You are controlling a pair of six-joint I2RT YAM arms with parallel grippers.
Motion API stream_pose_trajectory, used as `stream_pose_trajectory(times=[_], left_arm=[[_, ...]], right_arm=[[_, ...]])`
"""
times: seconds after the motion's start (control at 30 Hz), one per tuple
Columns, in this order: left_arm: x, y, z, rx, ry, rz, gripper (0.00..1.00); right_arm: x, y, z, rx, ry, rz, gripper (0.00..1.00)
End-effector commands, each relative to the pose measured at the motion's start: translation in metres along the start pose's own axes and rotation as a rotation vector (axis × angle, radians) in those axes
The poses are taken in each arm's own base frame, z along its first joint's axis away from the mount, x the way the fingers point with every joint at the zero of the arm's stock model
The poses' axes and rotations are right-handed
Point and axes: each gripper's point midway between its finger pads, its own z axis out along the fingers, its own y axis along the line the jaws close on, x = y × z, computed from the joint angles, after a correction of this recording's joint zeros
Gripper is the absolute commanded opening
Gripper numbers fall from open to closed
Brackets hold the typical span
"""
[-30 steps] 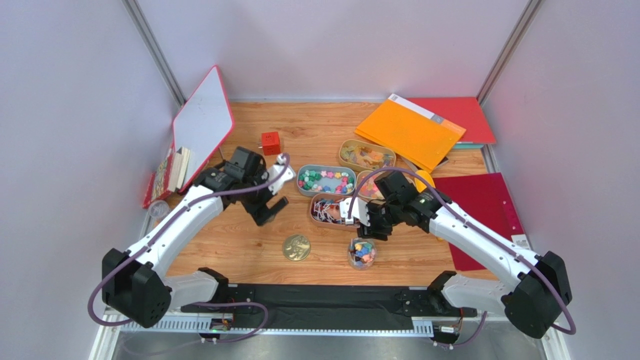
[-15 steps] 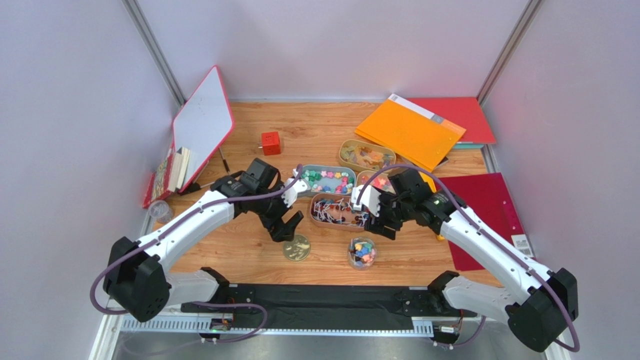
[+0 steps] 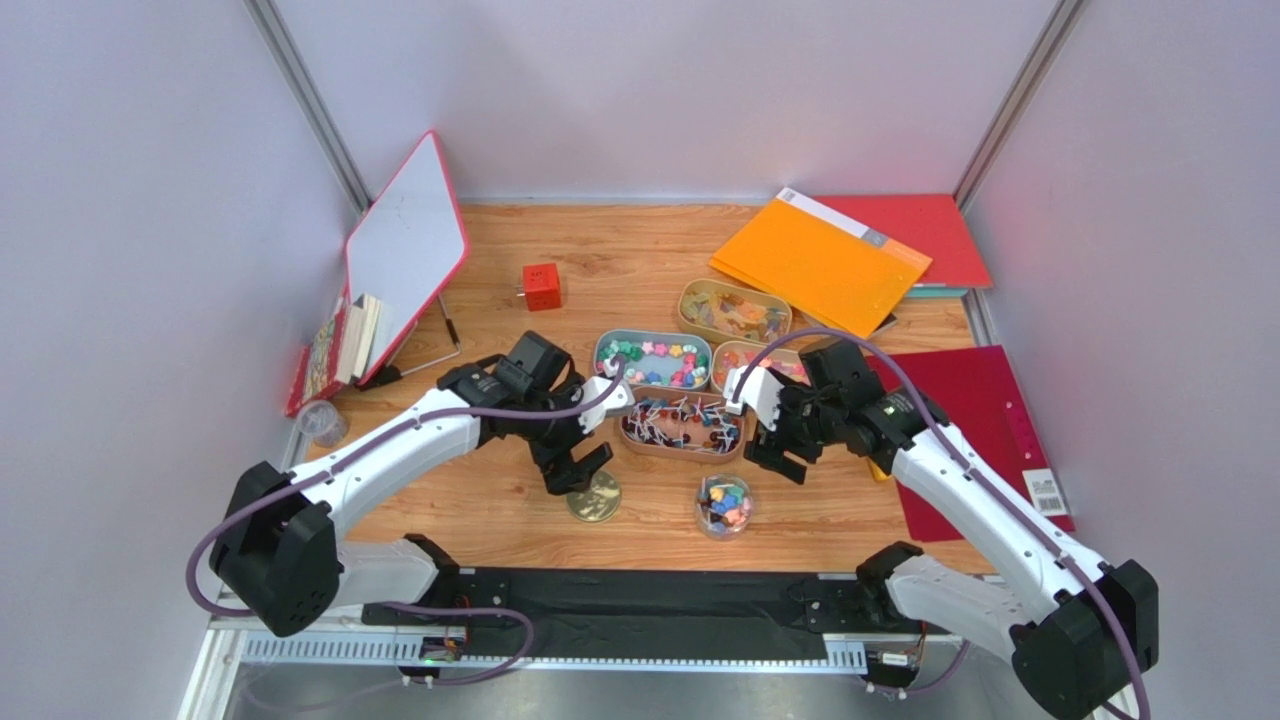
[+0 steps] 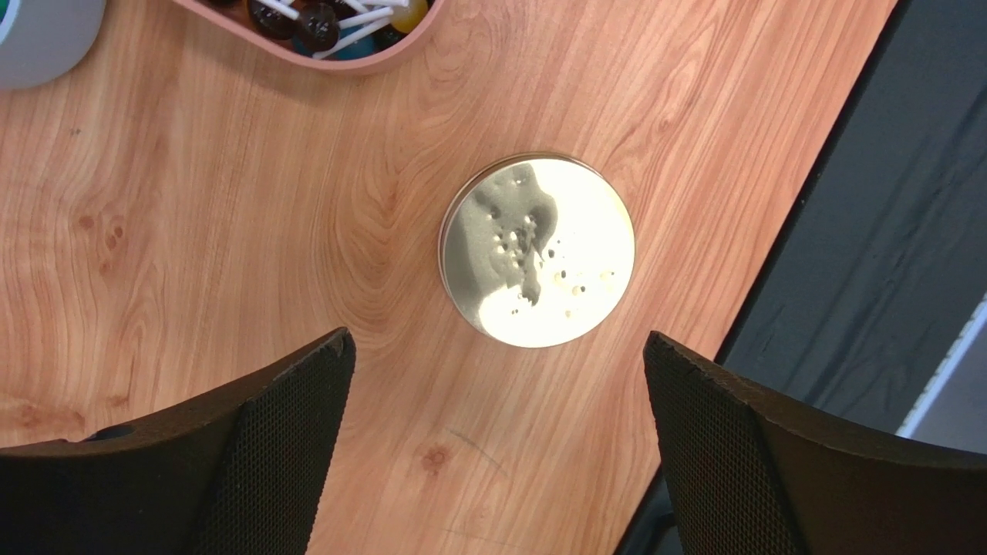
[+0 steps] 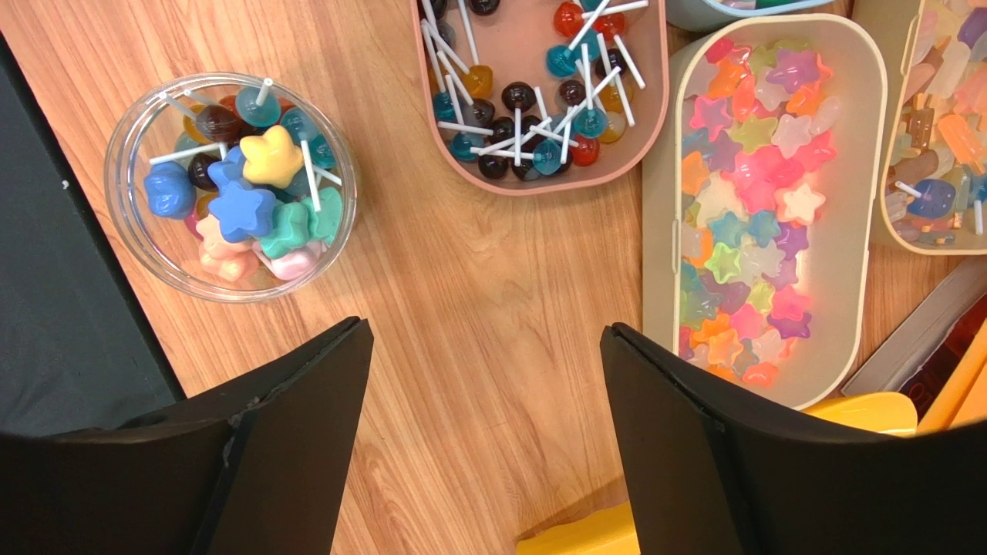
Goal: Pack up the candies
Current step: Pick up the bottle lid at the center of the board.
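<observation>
The candies lie sorted in four oval trays: a blue-grey tray (image 3: 652, 360), a pink tray (image 5: 541, 87) of lollipops, a cream tray (image 5: 759, 208) of star gummies and an olive tray (image 3: 733, 312). More candies fill a clear round jar (image 5: 229, 185) near the table's front. Its round gold lid (image 4: 538, 251) lies flat to the jar's left. My left gripper (image 4: 496, 338) hangs open just over the lid's left edge, holding nothing. Between the jar and the cream tray my right gripper (image 5: 484, 327) stands open and empty above bare wood.
A red cube (image 3: 541, 285) sits at the back left near a leaning whiteboard (image 3: 403, 248) and some books (image 3: 338, 353). An orange folder (image 3: 819, 263) and red folders (image 3: 962, 405) cover the right side. A black mat (image 3: 646, 593) borders the near edge.
My left gripper swung from the left side down to the gold lid and opened fully. The right gripper drew back to the right from the jar and spread wider.
</observation>
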Motion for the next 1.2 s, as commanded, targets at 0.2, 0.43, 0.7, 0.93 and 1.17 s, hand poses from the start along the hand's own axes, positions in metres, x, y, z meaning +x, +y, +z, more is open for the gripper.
stream_pose_trajectory(times=[0.2,0.43,0.7,0.93,1.17], left_arm=[[-0.002,0.001,0.030,-0.015,-0.008,0.215,1.00],[0.003,-0.005,0.049,0.009,0.022,0.229,1.00],[0.013,-0.008,0.065,0.033,0.055,0.232,1.00],[0.016,-0.010,0.070,0.046,0.070,0.235,1.00],[0.022,-0.017,0.070,0.058,0.087,0.231,1.00]], right_arm=[[0.001,-0.006,0.000,0.033,-0.008,-0.030,0.78],[0.008,0.004,0.002,0.001,-0.004,-0.032,0.79],[0.011,0.008,0.003,-0.014,-0.002,-0.045,0.79],[0.013,0.009,0.005,-0.018,0.004,-0.051,0.79],[0.012,0.008,0.005,-0.018,0.000,-0.055,0.79]])
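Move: The bottle lid lies flat on the board just under the open left gripper, about 8 cm below its hand point, some 2 cm back and 3 cm to the right. The lollipop box is about 12 cm to the right of the lid and 10 cm farther out; the candy jar stands roughly 17 cm to the right of the lid and about 1 cm nearer the base. From the right gripper the lid lies some 22 cm left, 3 cm back and 11 cm below. Lower the left gripper about 6.5 cm onto the lid, easing it some 2.5 cm to the right and slightly back, while turning the wrist roughly 10 degrees clockwise. Keep the fingers wide open so they come down on either side of the lid, then nearly stop there without closing. Let the empty right gripper sink about 2 cm. ##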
